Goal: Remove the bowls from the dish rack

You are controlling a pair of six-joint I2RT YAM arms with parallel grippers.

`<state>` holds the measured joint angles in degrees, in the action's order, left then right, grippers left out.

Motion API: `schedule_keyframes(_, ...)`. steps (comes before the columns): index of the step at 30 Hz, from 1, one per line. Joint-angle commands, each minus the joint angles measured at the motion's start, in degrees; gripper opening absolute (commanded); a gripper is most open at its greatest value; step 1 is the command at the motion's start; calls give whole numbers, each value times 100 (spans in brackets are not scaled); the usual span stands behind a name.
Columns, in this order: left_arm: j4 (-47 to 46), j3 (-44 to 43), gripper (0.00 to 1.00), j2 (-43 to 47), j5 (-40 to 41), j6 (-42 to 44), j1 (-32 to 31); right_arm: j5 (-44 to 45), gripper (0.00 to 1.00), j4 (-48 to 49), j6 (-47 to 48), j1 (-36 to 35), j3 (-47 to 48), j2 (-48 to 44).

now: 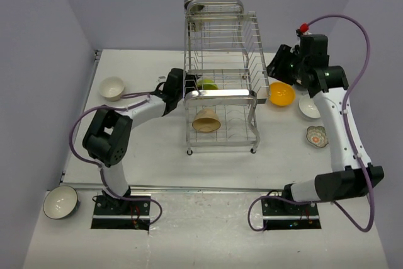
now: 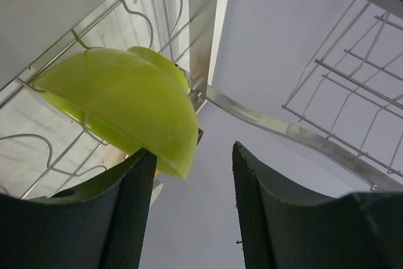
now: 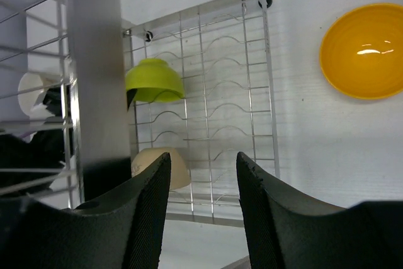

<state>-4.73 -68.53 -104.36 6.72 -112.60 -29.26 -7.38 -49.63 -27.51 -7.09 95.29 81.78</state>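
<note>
The chrome wire dish rack [image 1: 223, 94] stands mid-table. A lime green bowl [image 1: 207, 84] rests tilted on its lower tier, and a tan bowl [image 1: 206, 120] lies nearer the front. My left gripper [image 1: 186, 90] reaches into the rack's left side. In the left wrist view it [image 2: 192, 162] is open, and the green bowl [image 2: 119, 99] sits just above its left finger, whose tip is at the rim. My right gripper [image 1: 273, 66] is open and empty beside the rack's right side. The right wrist view shows the gripper [image 3: 201, 162], the green bowl [image 3: 153, 80] and the tan bowl [image 3: 162, 167].
An orange bowl [image 1: 281, 93] sits on the table right of the rack, with a white bowl [image 1: 309, 107] and a small patterned dish [image 1: 317, 136] beyond it. A white bowl [image 1: 112, 87] is at the left. A grey-rimmed bowl [image 1: 60, 201] lies at the near left.
</note>
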Motion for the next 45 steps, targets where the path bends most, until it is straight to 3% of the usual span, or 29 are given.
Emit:
schedule_keyframes(1,-379,-318,52,-242,426,-447,-124,-299,47,225,-255,-108,-282,-618)
schedule_keyframes(8,-581,-521,47,-559,567,-605,-186,-712,47,375,-370,-161,-1108,-1497)
schedule_keyframes(13,-818,-363,28,-595,602,-676,-186,-704,47,375,-255,-161,-1600,-1840)
schedule_keyframes(15,-854,-319,25,-577,602,-659,-160,-677,47,349,-229,-161,-1688,-1876)
schedule_keyframes(21,-1065,-178,0,-621,392,-711,-133,-756,47,383,-264,-161,-1855,-1876)
schedule_keyframes(27,-1398,-46,0,-621,32,-650,-63,-625,48,384,-211,-170,-1952,-1789)
schedule_keyframes(37,-2813,-187,0,-735,-828,-193,122,-642,47,393,-483,-161,-2067,-1683)
schedule_keyframes(45,-3051,68,0,-367,-1269,-61,306,-387,45,-74,-905,-56,-2057,-1726)
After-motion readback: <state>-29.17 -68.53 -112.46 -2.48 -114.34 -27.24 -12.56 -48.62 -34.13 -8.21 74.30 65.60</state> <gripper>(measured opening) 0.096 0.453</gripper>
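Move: Inside the rack's lower tier, the green bowl's middle lies about 3 cm ahead of the left hand, 6 cm to its right and 5 cm below; the beige bowl is some 12 cm back and 6 cm right, about as low. From the empty right hand the beige bowl is roughly 21 cm left, 3 cm back and 20 cm down, the green bowl 21 cm left and 12 cm ahead, as low, and the orange bowl 12 cm ahead, 5 cm right, 27 cm down. Easing about 3 cm right and forward with a slight dip, the left hand closes its fingers on the green bowl's near rim, pinches it, then raises it some 3 cm while the fingers tip upward and the hand's left side sinks. The open right hand draws back about 8 cm, rising briefly before sinking beside the rack. ##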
